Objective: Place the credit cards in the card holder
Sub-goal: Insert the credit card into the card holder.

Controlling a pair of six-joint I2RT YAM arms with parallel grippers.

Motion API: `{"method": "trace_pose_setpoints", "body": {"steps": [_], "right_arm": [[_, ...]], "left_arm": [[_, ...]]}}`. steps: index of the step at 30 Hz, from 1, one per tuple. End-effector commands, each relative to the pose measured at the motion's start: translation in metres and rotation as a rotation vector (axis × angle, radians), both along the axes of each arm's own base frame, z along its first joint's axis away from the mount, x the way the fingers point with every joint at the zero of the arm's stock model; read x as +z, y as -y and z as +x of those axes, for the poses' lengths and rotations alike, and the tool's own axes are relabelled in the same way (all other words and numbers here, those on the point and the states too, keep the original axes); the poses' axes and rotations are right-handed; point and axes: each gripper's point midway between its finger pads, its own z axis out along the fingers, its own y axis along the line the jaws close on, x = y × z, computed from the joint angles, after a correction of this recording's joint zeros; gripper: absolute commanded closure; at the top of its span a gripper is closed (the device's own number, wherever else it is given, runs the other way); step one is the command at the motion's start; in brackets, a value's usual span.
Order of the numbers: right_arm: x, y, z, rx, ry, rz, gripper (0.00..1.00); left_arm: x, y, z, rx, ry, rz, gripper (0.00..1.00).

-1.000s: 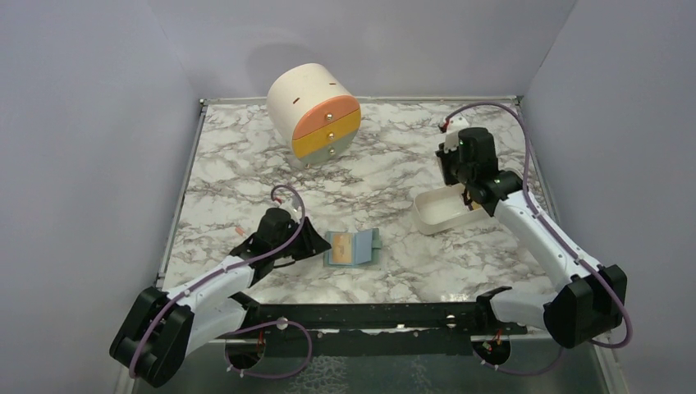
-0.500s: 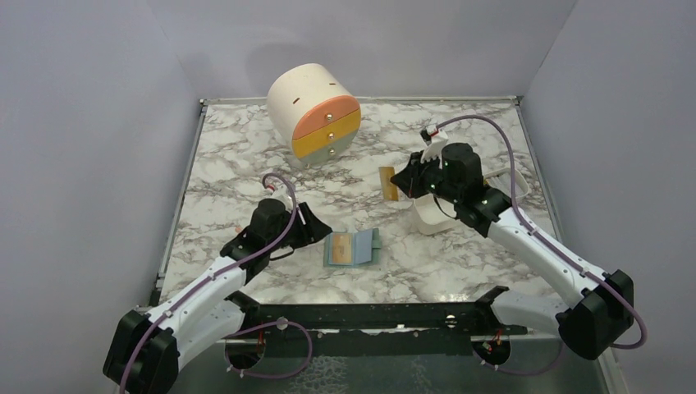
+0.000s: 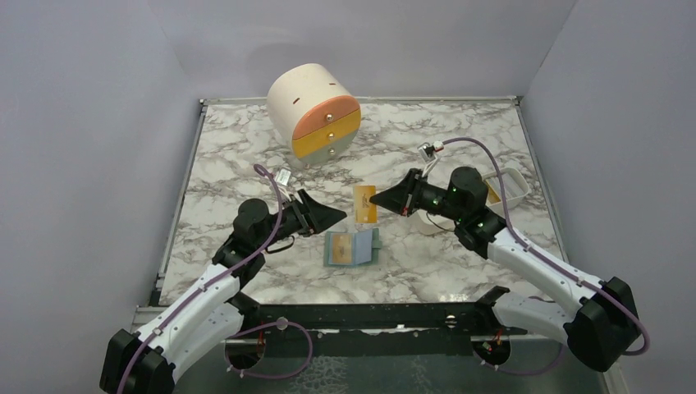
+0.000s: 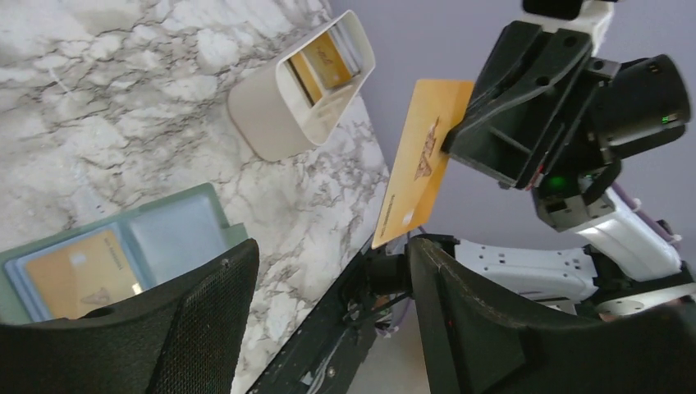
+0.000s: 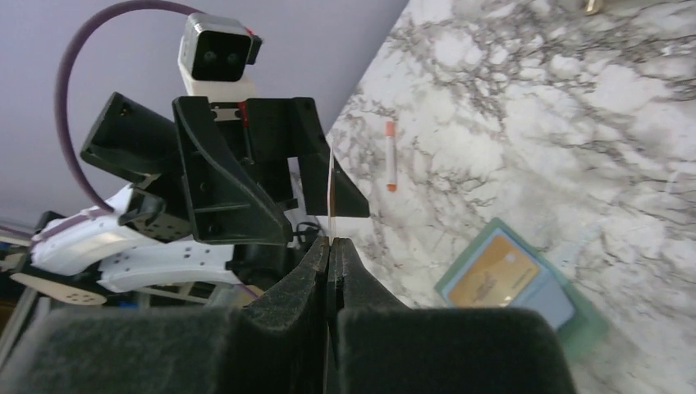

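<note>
The sage-green card holder (image 3: 353, 247) lies open on the marble table with a tan-orange card (image 4: 78, 275) in its left slot; it also shows in the right wrist view (image 5: 525, 291). My right gripper (image 3: 379, 199) is shut on another tan-orange credit card (image 3: 364, 203), held on edge in the air above and behind the holder; that card shows broadside in the left wrist view (image 4: 423, 160) and edge-on in the right wrist view (image 5: 330, 193). My left gripper (image 3: 335, 215) is open and empty, raised, pointing at that card from the left.
A white tray (image 3: 510, 187) with more cards (image 4: 328, 66) lies at the right behind my right arm. A cream cylinder with orange, yellow and grey drawers (image 3: 316, 113) stands at the back. A small orange stick (image 5: 390, 156) lies on the table at the left.
My right gripper carried the tan-orange card from the white tray leftward toward the table's middle. My left gripper lifted off the table beside the holder and now points at the card.
</note>
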Motion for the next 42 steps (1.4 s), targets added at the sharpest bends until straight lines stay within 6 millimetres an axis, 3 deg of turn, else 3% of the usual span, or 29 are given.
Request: {"method": "trace_pose_setpoints", "body": {"steps": [1, 6, 11, 17, 22, 24, 28, 37, 42], "right_arm": [[0.03, -0.017, -0.021, 0.119, -0.021, 0.154, 0.99], [0.028, -0.022, -0.028, 0.162, -0.045, 0.195, 0.99], [0.024, -0.024, -0.034, 0.201, -0.051, 0.221, 0.99], [0.016, -0.028, -0.037, 0.22, -0.079, 0.21, 0.99], [0.011, -0.03, -0.04, 0.231, -0.091, 0.213, 0.99], [0.01, -0.031, -0.04, 0.237, -0.096, 0.214, 0.99], [0.008, -0.032, -0.041, 0.243, -0.1, 0.208, 0.99], [-0.007, -0.021, -0.029, 0.126, -0.089, 0.101, 0.64], [-0.02, -0.008, -0.022, 0.037, -0.069, 0.019, 0.57]], "left_arm": [[0.046, 0.007, -0.011, -0.071, 0.092, -0.125, 0.3], [0.056, 0.008, -0.012, -0.084, 0.127, -0.136, 0.31], [0.059, 0.011, -0.013, -0.1, 0.137, -0.148, 0.38], [0.057, 0.013, -0.015, -0.12, 0.127, -0.177, 0.6], [0.053, 0.017, -0.015, -0.139, 0.118, -0.176, 0.65], [0.053, 0.018, -0.015, -0.147, 0.118, -0.177, 0.73], [0.054, 0.021, -0.015, -0.158, 0.125, -0.178, 0.98], [0.024, 0.018, -0.013, -0.137, 0.111, -0.121, 1.0], [-0.004, 0.014, -0.01, -0.11, 0.08, -0.05, 1.0]]}}
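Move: Some 6 cm to the left hand's right, 2 cm ahead and 4 cm above hangs the credit card, gripped by its right edge in the right fingers. Counted from the right hand, the open left fingers it is brought to are about 8 cm left, 3 cm back and 4 cm lower. The card holder lies open on the table, 4 cm right, 1 cm back and 17 cm below the left hand; the inserted card in it sits 3 cm left of the holder's middle. Rising about 5 cm and edging right, the left hand meets the card as the right hand carries it some 3 cm left and 3 cm back towards it. The left fingers shut on the card's left edge and pinch it; only then do the right fingers open, letting go and easing back right about a centimetre, while the left hand sinks some 3 cm with the card. ##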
